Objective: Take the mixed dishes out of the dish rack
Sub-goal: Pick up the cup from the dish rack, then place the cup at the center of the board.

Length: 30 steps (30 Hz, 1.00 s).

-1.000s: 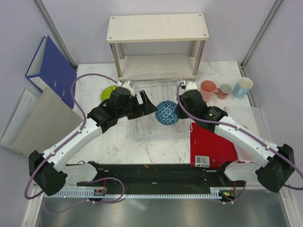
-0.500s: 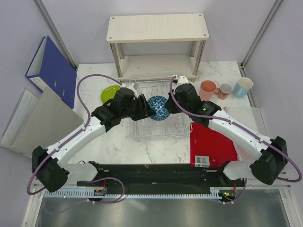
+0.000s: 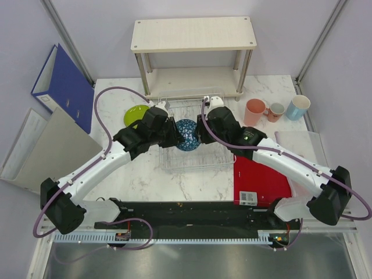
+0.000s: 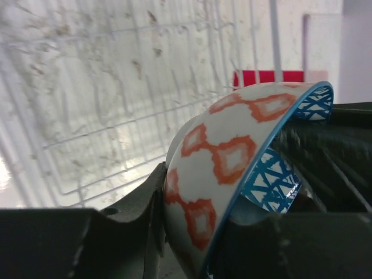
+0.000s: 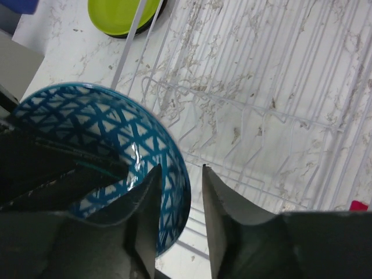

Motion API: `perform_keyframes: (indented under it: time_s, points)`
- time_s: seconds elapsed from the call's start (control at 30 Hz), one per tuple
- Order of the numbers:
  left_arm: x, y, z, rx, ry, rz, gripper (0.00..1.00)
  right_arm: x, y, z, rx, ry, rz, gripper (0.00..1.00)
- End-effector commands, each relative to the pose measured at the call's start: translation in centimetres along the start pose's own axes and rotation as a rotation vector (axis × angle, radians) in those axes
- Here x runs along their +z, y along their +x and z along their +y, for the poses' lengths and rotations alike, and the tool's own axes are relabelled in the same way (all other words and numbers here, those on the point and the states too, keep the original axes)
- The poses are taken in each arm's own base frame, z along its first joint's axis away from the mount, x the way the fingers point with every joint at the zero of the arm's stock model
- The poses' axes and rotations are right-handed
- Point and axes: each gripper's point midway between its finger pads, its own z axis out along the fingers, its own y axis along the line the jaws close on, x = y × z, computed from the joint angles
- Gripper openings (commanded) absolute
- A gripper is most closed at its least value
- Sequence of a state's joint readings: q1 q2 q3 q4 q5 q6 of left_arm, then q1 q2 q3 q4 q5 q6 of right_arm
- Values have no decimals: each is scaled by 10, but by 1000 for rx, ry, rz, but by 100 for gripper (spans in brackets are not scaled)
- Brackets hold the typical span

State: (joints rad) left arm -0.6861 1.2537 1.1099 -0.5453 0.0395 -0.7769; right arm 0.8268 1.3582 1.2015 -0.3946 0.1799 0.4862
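The small bowl [image 3: 188, 135], red-white outside and blue-patterned inside, hangs on edge over the dish rack [image 3: 195, 161] between both grippers. My left gripper [image 3: 177, 132] is shut on its wall, one finger outside and one inside; the bowl [image 4: 232, 157] fills the left wrist view. My right gripper [image 3: 199, 131] straddles the bowl's rim [image 5: 174, 174] with a visible gap, open. The lime-green plate [image 3: 135, 114] lies left of the rack on a dark plate. The pink cup [image 3: 254, 110], terracotta mug [image 3: 276, 110] and light blue cup [image 3: 299, 107] stand at the back right.
A beige two-tier wooden shelf [image 3: 193, 35] stands behind the rack. A red flat board [image 3: 261, 177] lies right of the rack. A blue binder [image 3: 64, 81] and a grey folder [image 3: 52, 145] lie off the table's left edge.
The right gripper carried the bowl leftward to the left gripper. The left jaws, open before, have shut on the bowl's wall, and the right jaws have loosened off the rim.
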Motion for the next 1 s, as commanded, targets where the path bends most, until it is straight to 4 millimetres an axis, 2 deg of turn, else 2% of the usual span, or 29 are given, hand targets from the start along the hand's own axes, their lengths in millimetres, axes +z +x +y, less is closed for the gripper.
perform_keyframes:
  time_s: [0.0,0.03,0.1,0.13,0.23,0.47,0.6,0.73,0.97]
  points:
    - [-34,-44,25,88,-170,-197,2,-16,-16,5,-26,20,-57,67]
    - [-41,-50,26,82,-179,-221,2,-15,-13,0,-27,40,-55,74]
    - [-54,-60,40,58,-229,-259,2,-19,-14,-7,-17,68,-71,86]
    - [-63,-64,43,43,-236,-282,2,-21,-14,-11,-17,88,-82,88]
    - [-80,-73,64,-16,-274,-324,2,-25,-11,-20,-20,116,-91,89]
    - [-98,-75,117,-183,-342,-370,2,-40,-14,-25,-18,106,-141,87]
    - [-85,-61,149,-294,-362,-317,2,-51,-18,-27,-15,92,-172,86]
    - [-60,-37,176,-425,-346,-232,2,-54,-14,-30,-19,92,-178,86]
    - [-28,-24,191,-500,-317,-161,2,-58,-8,-35,-23,91,-182,86]
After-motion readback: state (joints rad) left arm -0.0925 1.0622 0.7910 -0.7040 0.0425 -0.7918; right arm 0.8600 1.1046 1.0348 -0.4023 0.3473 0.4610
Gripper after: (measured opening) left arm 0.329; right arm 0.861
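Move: The left hand already pinches the bowl, whose middle is about 4 cm to its right; the free table spot it heads for is some 17 cm left, 2 cm ahead and 17 cm below. The green plate lies about 15 cm ahead, 17 cm left and 18 cm below; the dish rack's middle is 7 cm right, 7 cm ahead and 14 cm below. From the right hand, its fingers around the rim, the bowl is about 5 cm left, level fore and aft. Leftward in a quick arc, the left hand keeps its pinch on the bowl and carries it some 20 cm over the rack's left side, rising slightly before sinking steeply towards the clear table nearer than the green plate, its wrist swinging about 35 degrees counter-clockwise and finally tipping down. The right fingers spread wide, come free of the rim, and that hand backs off about 5 cm right, a little back and up. ##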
